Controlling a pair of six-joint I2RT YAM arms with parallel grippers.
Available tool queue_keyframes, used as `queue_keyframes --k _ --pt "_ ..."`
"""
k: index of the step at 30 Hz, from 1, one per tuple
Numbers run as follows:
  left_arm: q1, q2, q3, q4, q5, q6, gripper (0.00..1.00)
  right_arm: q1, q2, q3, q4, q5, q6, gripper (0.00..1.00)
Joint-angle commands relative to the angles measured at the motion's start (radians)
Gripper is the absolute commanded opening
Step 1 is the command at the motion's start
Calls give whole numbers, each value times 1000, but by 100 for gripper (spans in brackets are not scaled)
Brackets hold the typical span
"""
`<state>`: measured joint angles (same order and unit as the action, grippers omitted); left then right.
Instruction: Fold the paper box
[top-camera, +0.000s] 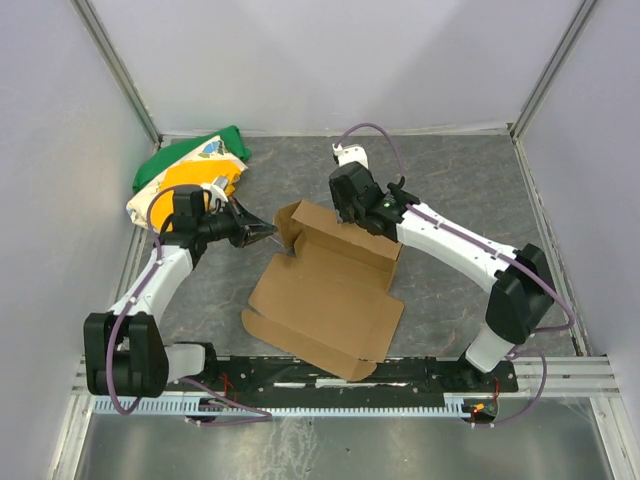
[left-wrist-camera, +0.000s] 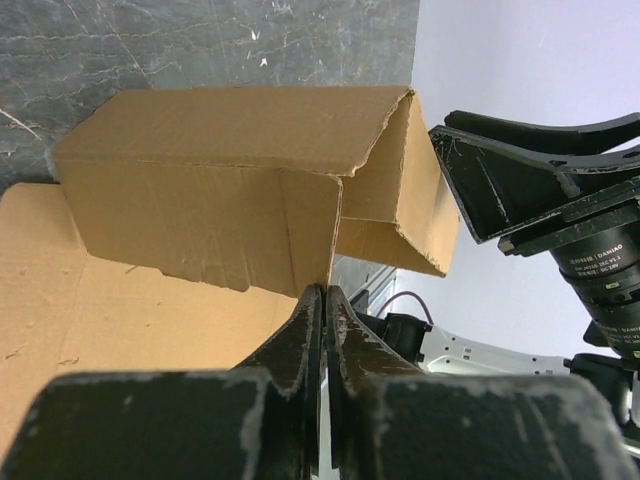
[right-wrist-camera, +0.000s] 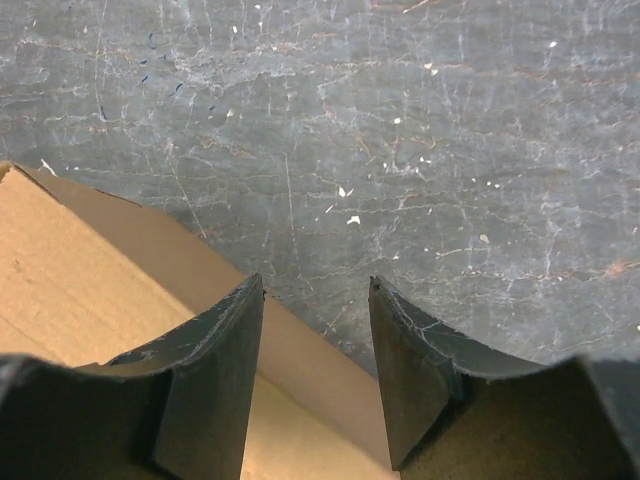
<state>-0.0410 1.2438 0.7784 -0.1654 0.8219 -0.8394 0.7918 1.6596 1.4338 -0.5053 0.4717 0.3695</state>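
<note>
The paper box (top-camera: 330, 295) is brown corrugated cardboard lying mid-table, mostly flat, with its far wall and left flap raised. My left gripper (top-camera: 268, 234) is shut, and its tips pinch the left flap's edge. In the left wrist view the shut gripper (left-wrist-camera: 322, 290) meets the lower corner of the raised flap (left-wrist-camera: 200, 180), with the flap's edge between the fingers. My right gripper (top-camera: 350, 215) hangs over the far wall. In the right wrist view it (right-wrist-camera: 315, 290) is open, and the top edge of the cardboard (right-wrist-camera: 60, 290) runs slantwise under the gap, unclamped.
A green, yellow and white cloth bundle (top-camera: 190, 175) lies at the back left, behind the left arm. White walls close in the table on three sides. A metal rail (top-camera: 330, 375) runs along the near edge. The right arm's wrist (left-wrist-camera: 560, 210) looms beside the box.
</note>
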Motion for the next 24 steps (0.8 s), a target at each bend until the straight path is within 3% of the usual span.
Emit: queue_keyframes --k 1,4,9,13,20,24 --pt "-5 -27 -2 -1 44 -16 15 1 -27 -17 -18 -54 43 55" --pt "-5 -32 10 -1 50 -1 39 2 -10 -19 -30 -75 51 54" --pt "-5 -71 26 5 26 15 53 4 -8 -41 -22 -78 63 54" --pt "-3 -105 53 -39 -53 64 58 5 -6 -36 -22 -68 54 54" --pt "22 -136 144 -137 -376 275 63 4 5 -4 -48 -71 8 54" --pt "22 -192 30 25 -580 514 63 2 5 37 -92 -79 -27 54"
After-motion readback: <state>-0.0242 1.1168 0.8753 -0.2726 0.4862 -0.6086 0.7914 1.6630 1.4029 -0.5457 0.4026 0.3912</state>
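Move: The left gripper is shut on the edge of the paper box's left end flap, whose middle lies about 3 cm to its right and 2 cm lower. The back wall's top panel is level with it, some 14 cm to its right. From the open right gripper that panel is about 2 cm back and 4 cm below; the end flap is roughly 12 cm to its left and 1 cm back. The box floor lies some 8 cm back, 4 cm left and 15 cm below. Open the left gripper to let go of the end flap, keeping nearly still as the fingers part, then pull it away left, forward and up, about 5 cm to the left and 3 cm each forward and up, its left side rolling up as it leaves. Meanwhile ease the right gripper down some 2 cm and slightly back at the back wall's top panel, fingers staying open and tipping slightly down. ##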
